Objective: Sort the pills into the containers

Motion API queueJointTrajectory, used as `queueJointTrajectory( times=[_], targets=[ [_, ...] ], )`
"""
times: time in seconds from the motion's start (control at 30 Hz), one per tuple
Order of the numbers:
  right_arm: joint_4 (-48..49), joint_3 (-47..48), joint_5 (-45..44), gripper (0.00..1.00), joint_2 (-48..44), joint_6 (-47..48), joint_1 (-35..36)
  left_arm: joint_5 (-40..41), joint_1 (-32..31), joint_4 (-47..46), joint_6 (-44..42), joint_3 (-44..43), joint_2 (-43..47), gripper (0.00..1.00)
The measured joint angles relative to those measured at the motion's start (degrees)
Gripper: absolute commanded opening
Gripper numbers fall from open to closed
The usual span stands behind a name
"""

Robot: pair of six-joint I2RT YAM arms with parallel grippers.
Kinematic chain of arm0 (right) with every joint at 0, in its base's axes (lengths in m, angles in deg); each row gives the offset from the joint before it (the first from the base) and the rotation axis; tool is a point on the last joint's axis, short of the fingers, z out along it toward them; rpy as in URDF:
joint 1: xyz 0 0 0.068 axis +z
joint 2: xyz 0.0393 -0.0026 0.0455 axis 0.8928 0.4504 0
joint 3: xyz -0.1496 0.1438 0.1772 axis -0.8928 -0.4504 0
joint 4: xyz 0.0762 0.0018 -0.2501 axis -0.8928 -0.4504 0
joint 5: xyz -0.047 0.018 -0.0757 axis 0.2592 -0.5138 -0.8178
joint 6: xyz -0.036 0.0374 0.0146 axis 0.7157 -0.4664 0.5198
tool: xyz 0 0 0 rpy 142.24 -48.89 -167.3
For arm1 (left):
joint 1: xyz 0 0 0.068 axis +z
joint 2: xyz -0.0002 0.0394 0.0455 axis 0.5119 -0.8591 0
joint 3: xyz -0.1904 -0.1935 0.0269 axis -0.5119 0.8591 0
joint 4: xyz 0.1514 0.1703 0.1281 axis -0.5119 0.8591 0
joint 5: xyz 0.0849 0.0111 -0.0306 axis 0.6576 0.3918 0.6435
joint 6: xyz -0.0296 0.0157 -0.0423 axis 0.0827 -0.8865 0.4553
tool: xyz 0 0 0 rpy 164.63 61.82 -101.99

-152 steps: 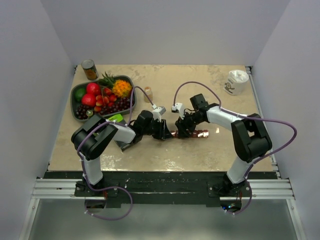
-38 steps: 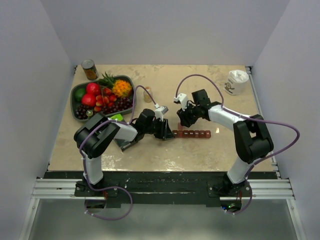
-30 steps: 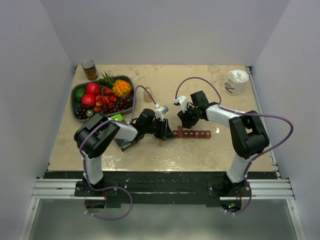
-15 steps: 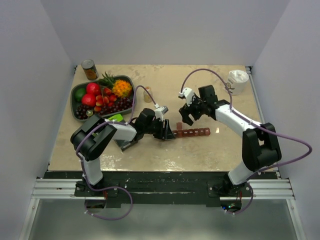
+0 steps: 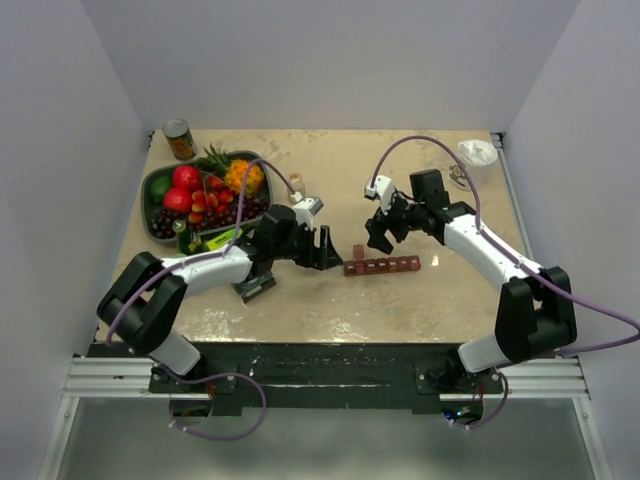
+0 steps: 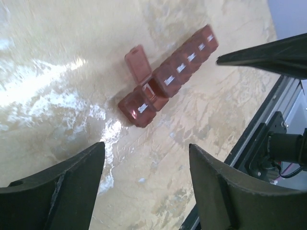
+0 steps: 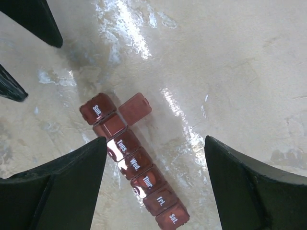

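The containers [image 5: 383,265] are a dark red-brown strip of day-marked compartments lying flat on the table, also in the left wrist view [image 6: 184,64] and the right wrist view [image 7: 139,175]. The second compartment's lid [image 7: 135,108] stands flipped open to the side. My left gripper [image 5: 328,252] hovers open just left of the strip's end, touching nothing [image 6: 146,143]. My right gripper [image 5: 378,236] hangs open above and behind the strip, its jaws wide and empty [image 7: 156,139]. No pills show in any view.
An oval fruit tray [image 5: 148,186] sits at the back left with a can [image 5: 179,139] behind it. A small amber bottle [image 5: 296,185] stands behind my left arm, a green object [image 5: 224,238] beside it. A white cup [image 5: 474,156] is at the back right.
Both grippers have opened and let go of the strip. The left one lifted up. The right one lifted up and away to the right. The strip stays put.
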Motion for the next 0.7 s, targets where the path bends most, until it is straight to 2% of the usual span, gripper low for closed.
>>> queueJointTrajectory(
  times=[0.2, 0.3, 0.43, 0.7],
  targets=[
    [-0.48, -0.39, 4.2, 0.85, -4.57, 1.31, -1.42, 4.31, 0.11, 3.23, -5.2, 0.33, 14.38, 0.77],
    [-0.48, -0.72, 6.6, 0.85, -6.16, 1.92, -2.21, 7.41, 0.13, 5.25, -8.66, 0.79, 23.26, 0.89],
    [-0.76, -1.2, 8.68, 0.85, -7.37, 2.78, -2.64, 11.52, 0.5, 8.37, -12.68, 2.1, 34.23, 0.95],
    [-1.53, -1.31, 10.19, 0.85, -7.37, 3.5, -2.69, 25.11, 1.2, 23.37, -17.27, 2.01, 51.15, 0.99]
  ],
)
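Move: From the left gripper, the pill bottle stands about 20 cm ahead and 10 cm to the left, some 4 cm lower. The middle of the pill organizer lies straight to its right, about 11 cm off and 6 cm down; its open Mon lid is 5 cm ahead and 5 cm right. For the right gripper, the bottle is about 13 cm ahead and 19 cm left, 8 cm below, and the organizer's middle 6 cm back, 1 cm right, 10 cm below. Lift the empty left gripper clear of the organizer's Sun end, about 20 cm up, then carry it some 14 cm left and slightly back, tipping the fingers up towards level and spreading them fully. Meanwhile ease the open right gripper up about 4 cm and back 2 cm above the organizer, then hold it there. ##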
